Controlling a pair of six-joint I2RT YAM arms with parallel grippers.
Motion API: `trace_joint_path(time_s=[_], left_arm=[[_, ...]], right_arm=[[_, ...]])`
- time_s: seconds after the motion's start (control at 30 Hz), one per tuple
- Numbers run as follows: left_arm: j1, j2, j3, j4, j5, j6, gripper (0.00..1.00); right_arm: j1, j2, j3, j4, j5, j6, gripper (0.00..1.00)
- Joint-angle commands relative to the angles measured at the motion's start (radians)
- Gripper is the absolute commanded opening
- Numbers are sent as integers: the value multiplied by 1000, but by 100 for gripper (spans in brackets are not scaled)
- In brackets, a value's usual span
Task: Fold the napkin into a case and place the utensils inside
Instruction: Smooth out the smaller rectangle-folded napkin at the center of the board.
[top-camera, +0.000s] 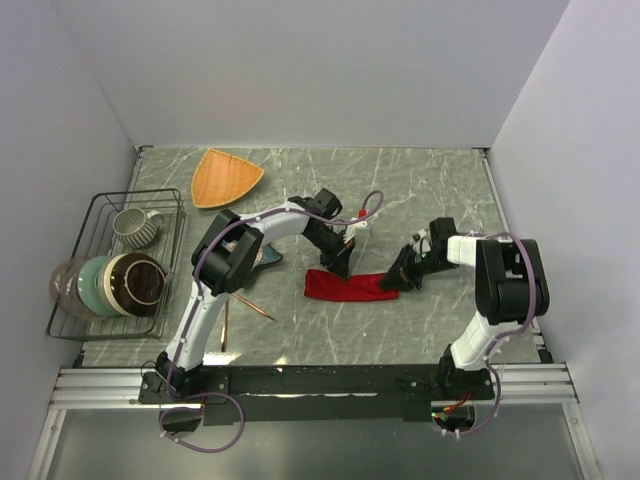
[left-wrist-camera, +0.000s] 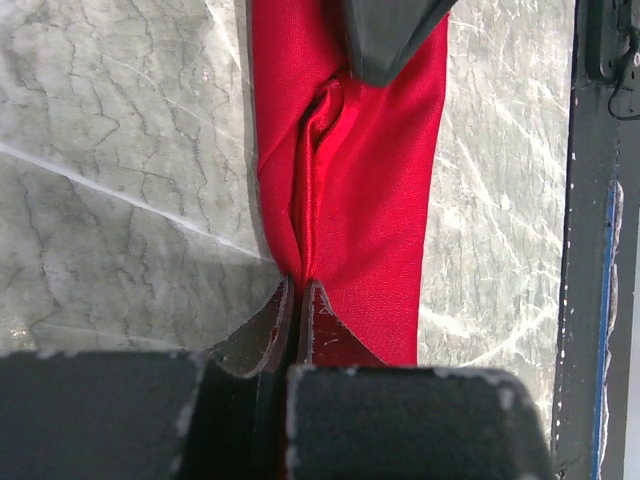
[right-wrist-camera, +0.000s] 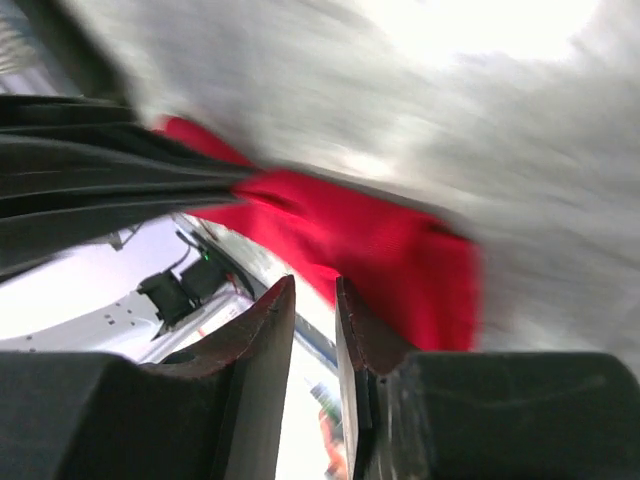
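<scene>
The red napkin (top-camera: 350, 287) lies mid-table as a long narrow strip. My left gripper (top-camera: 338, 268) comes down on the middle of its back edge and is shut, pinching a raised fold of the napkin (left-wrist-camera: 370, 180) between its fingertips (left-wrist-camera: 298, 285). My right gripper (top-camera: 393, 280) hovers at the strip's right end. In the right wrist view its jaws (right-wrist-camera: 315, 285) stand a little apart with nothing between them, and the napkin (right-wrist-camera: 380, 250) lies just beyond. Two thin copper utensils (top-camera: 258, 308) lie on the table near the left arm's base.
A blue dish (top-camera: 270, 256) peeks out under the left arm. An orange triangular plate (top-camera: 226, 176) sits at the back. A wire rack (top-camera: 115, 262) with a mug and bowls stands at the left. Grey walls close in the table on three sides.
</scene>
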Motion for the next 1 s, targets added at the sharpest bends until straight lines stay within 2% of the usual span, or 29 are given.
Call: trace_joint_path(time_s=[0.0,0.17,0.3,0.43,0.47,0.6,0.73,0.87,0.97], left_arm=[[-1,-11,-51,34,-113,-1,1],[1,-52,-78,78,-145,-38,1],[1,-144,-144,158,-167,-48,1],[-5,-248,-244,274,-210,-29,1],[-5,-260,-259,313,-213,-18,1],[-13,-317,-318,382,-228,46,1],[-18,-360,-379,439,-231,83,1],[-22,-412,-450,524,-230,124,1],[-27,-440,-480,549,-225,155,1]], right_arm=[[-38,83,-40,-3,46,4,29],[-49,172,35,-28,46,-30,29],[-39,101,130,-103,-58,-122,38],[-37,10,247,-258,-46,-361,47],[-39,4,306,-295,-34,-471,50],[-40,27,455,-451,4,-697,60],[-19,64,569,-520,64,-931,70],[27,96,587,-534,57,-1039,78],[69,100,600,-516,46,-1065,80]])
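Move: The left fingers are already shut on the fold at the napkin's far edge. The strip's middle is about 3 cm back and 2 cm right of that hand, some 2 cm below; the blue dish sits about 24 cm left and 7 cm ahead of it, the copper utensil about 23 cm left and 7 cm back. From the right hand, partly open, the napkin's right end is about 2 cm left, 1 cm back and 3 cm below, its middle 12 cm left and 1 cm back. Still pinching the napkin's fold, the left hand holds at first, then draws up and left about 3 cm each way with a little forward, tilting nearly 30 degrees so its fingers no longer point back towards the base. The right hand dips 2 cm down and back by the napkin's right end, then swings forward and up, net about 8 cm each, drifting right, opening wide and rolling some 50 degrees about its fingers' line as it clears the cloth. ##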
